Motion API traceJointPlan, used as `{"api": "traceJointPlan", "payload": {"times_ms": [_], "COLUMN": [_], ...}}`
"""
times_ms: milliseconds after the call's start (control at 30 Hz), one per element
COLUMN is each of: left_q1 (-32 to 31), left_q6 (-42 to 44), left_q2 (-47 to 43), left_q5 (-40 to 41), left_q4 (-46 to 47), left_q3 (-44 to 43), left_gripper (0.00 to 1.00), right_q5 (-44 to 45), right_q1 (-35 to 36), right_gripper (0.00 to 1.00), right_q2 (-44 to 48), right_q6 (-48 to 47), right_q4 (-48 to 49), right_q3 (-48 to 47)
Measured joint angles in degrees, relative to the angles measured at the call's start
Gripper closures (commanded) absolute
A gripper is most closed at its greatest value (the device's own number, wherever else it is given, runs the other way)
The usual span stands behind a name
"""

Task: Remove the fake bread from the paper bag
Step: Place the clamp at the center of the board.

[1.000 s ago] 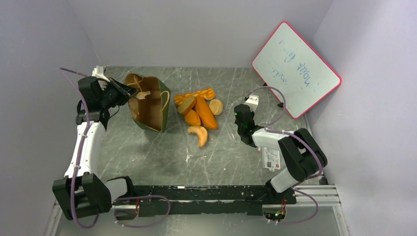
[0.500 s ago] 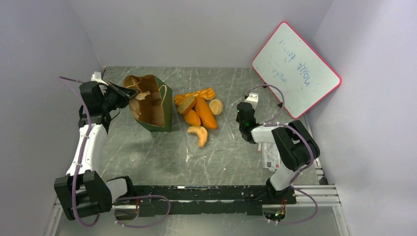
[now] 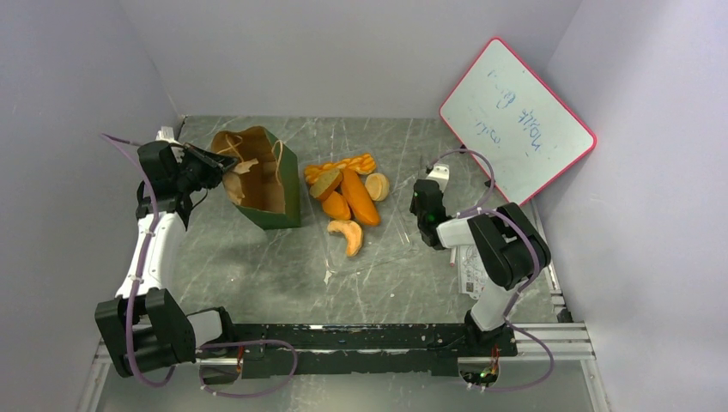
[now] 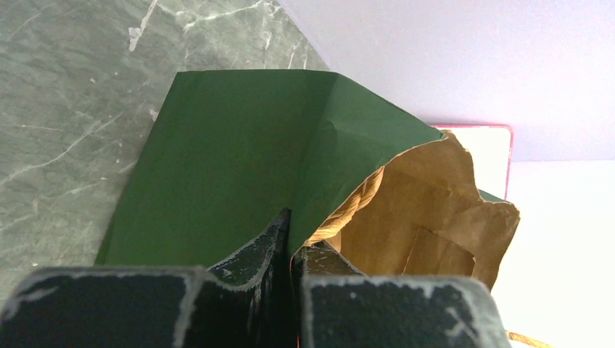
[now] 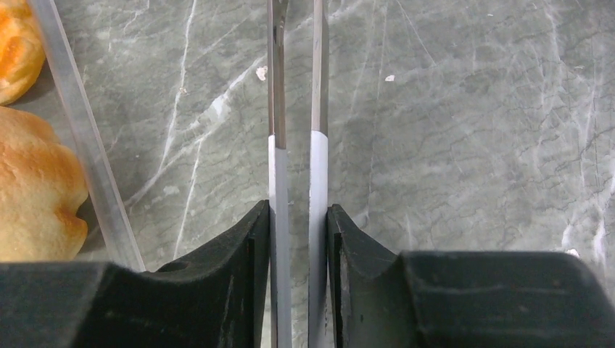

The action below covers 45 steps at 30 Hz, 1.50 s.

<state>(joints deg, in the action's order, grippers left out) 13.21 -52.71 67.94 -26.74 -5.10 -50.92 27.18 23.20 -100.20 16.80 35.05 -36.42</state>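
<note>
The dark green paper bag stands at the back left, its brown inside showing. My left gripper is shut on its rim beside a tan handle; the left wrist view shows the bag pinched in that gripper. The fake bread lies outside the bag to its right: a braided loaf, oval rolls, a pale bun and a croissant. My right gripper is right of the bread, shut on metal tongs. Two breads show at that view's left.
A red-framed whiteboard leans on the right wall at the back. A clear plastic tray edge runs beside the bread. A printed card lies on the table under the right arm. Walls close in on the left, back and right.
The bag has been tipped from leaning to nearly upright and shifted slightly back. My left gripper barely moved, holding the rim. The right arm's elbow folded in; its gripper barely moved.
</note>
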Motion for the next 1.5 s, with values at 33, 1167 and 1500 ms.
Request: {"api": "traceJointPlan", "payload": {"times_ms": [33, 1167, 1500], "left_q1": [0.0, 0.2, 0.2], "left_q6": [0.1, 4.3, 6.1], "left_q2": [0.3, 6.5, 5.6], "left_q5": [0.0, 0.5, 0.0], "left_q4": [-0.1, -2.4, -4.7], "left_q3": [-0.1, -8.2, -11.1], "left_gripper": [0.88, 0.31, 0.27], "right_q5": [0.0, 0.7, 1.9], "right_q1": [0.0, 0.0, 0.0], "right_gripper": [0.65, 0.41, 0.18], "right_q2": [0.0, -1.4, 2.6], "right_q6": [0.2, 6.2, 6.1], "right_q4": [-0.1, -10.1, -10.8], "right_q3": [-0.1, -4.7, -5.0]}}
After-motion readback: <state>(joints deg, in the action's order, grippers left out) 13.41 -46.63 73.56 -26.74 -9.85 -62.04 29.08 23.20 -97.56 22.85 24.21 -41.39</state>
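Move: The left gripper still pinches the paper bag's rim; the bag's middle lies about 8 cm right of it, some 3 cm ahead and 11 cm down, with the braided bread roughly 25 cm right, 6 cm ahead, 22 cm below. The right gripper still holds the clamp, whose resting spot on the table is straight beneath, about 2 cm down. From there the round bread sits level, some 12 cm left, the long orange loaf 17 cm left and 3 cm back. Ease the left gripper forward about 2.5 cm with the bag's rim, opening the fingers wide to let go of the paper, then raise it some 4 cm, the fingers still astride the rim. Meanwhile lower the right gripper a good centimetre onto the table, tipping slightly down, spread its fingers off the clamp's handles, and lift straight up about 3 cm. ##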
